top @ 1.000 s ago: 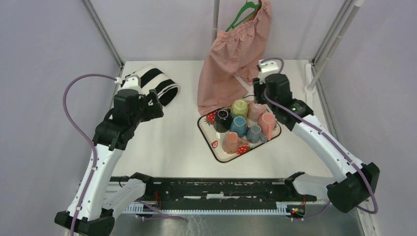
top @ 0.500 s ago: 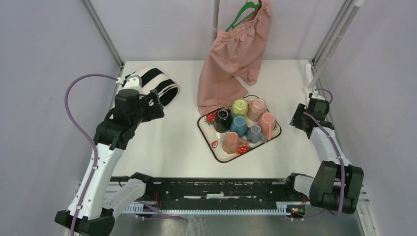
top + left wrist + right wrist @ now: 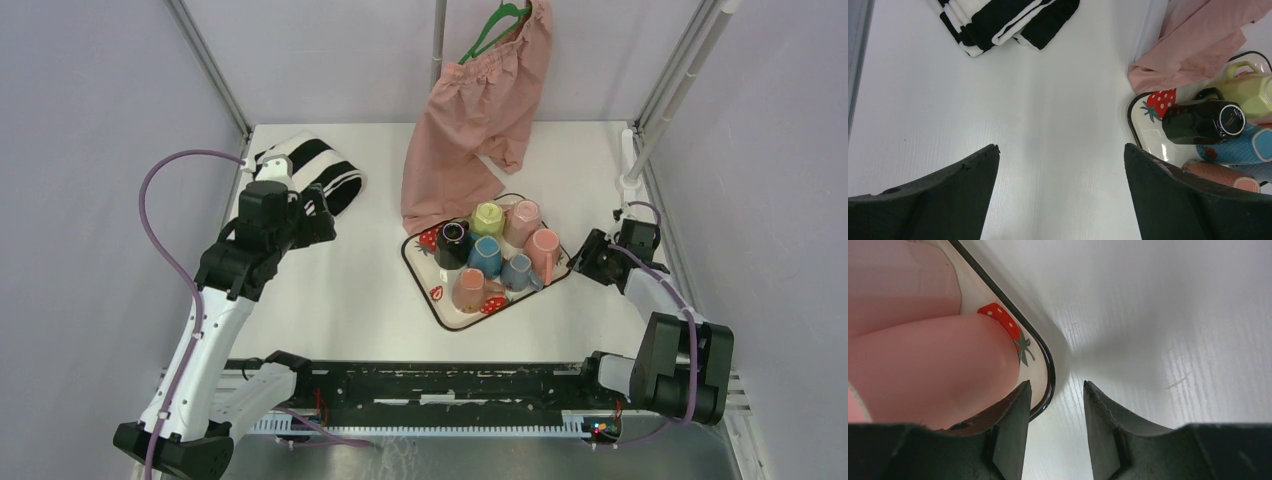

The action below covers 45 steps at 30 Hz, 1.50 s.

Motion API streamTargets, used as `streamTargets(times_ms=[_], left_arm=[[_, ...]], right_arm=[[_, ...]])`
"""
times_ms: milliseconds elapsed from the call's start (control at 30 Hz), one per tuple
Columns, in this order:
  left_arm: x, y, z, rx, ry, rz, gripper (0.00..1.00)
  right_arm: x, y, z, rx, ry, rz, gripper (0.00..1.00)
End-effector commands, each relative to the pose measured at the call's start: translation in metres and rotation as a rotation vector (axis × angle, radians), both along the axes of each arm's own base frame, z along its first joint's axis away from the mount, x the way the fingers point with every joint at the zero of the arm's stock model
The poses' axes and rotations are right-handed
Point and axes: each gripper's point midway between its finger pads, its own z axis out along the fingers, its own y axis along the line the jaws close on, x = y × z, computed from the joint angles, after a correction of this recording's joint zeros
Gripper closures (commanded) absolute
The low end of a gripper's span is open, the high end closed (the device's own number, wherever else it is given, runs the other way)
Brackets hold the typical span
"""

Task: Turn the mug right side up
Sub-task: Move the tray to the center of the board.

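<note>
A strawberry-print tray (image 3: 436,292) in the middle of the table holds several mugs packed together: black (image 3: 453,243), yellow-green (image 3: 487,217), blue (image 3: 486,256) and pink ones (image 3: 543,250). My right gripper (image 3: 585,262) sits low at the tray's right corner, open, with nothing between its fingers. In the right wrist view my right gripper (image 3: 1055,386) is just beside the tray's black rim (image 3: 1047,360), with a pink mug (image 3: 933,370) close on the left. My left gripper (image 3: 318,215) hangs wide open over bare table left of the tray. The left wrist view shows my left gripper (image 3: 1062,147) and the black mug (image 3: 1203,121).
Pink shorts (image 3: 480,110) on a green hanger drape down onto the table behind the tray. A folded black-and-white striped cloth (image 3: 315,170) lies at the back left. Metal frame posts (image 3: 650,120) stand at the corners, one near the right arm.
The right arm has swung from over the back of the tray out to the right edge, then dropped in low at the tray's right corner. The left arm barely moved.
</note>
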Motion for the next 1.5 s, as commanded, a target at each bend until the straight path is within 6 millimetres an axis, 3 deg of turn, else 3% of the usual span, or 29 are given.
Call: streamTargets(times_ms=[0, 333, 800, 1000, 1200, 1467], left_arm=[[0.004, -0.002, 0.004, 0.008, -0.028, -0.027, 0.0], [0.005, -0.002, 0.003, 0.01, -0.026, -0.031, 0.0], [0.008, -0.005, 0.002, 0.003, -0.018, -0.04, 0.0], [0.008, -0.007, 0.0, -0.001, -0.013, -0.043, 0.0], [0.008, -0.007, 0.0, 0.001, -0.01, -0.043, 0.0], [0.008, -0.008, -0.008, -0.004, 0.008, -0.044, 0.0]], right_arm=[[0.009, 0.005, -0.002, 0.04, -0.036, 0.012, 0.52], [0.014, 0.012, -0.018, 0.103, -0.037, -0.013, 0.62], [0.003, 0.038, -0.021, 0.224, -0.1, -0.057, 1.0], [-0.003, 0.066, -0.017, 0.287, -0.133, -0.072, 1.0], [0.004, 0.087, -0.006, 0.317, -0.162, -0.058, 1.0], [0.002, 0.121, -0.007, 0.28, -0.14, 0.067, 1.0]])
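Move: The tray's right-hand corner, the bit of black rim to be gripped, is about 2 cm left, 1 cm ahead and 2 cm below the half-open right hand. On the tray the coral mug stands roughly 8 cm left of that hand and 4 cm farther out, the grey-blue mug some 13 cm left and level with it; both have their middles about 1 cm above it. From the left hand, the corner is around 58 cm right, 2 cm ahead and 24 cm lower. The tray's right-hand rim is what the right hand takes: it sinks about 2 cm while easing left and slightly forward, and shuts its fingers to pinch the rim. Keeping hold, it slides the tray about 7.5 cm left along the table, drifting a little back, its left side having tipped up some 15 degrees over the whole move. ##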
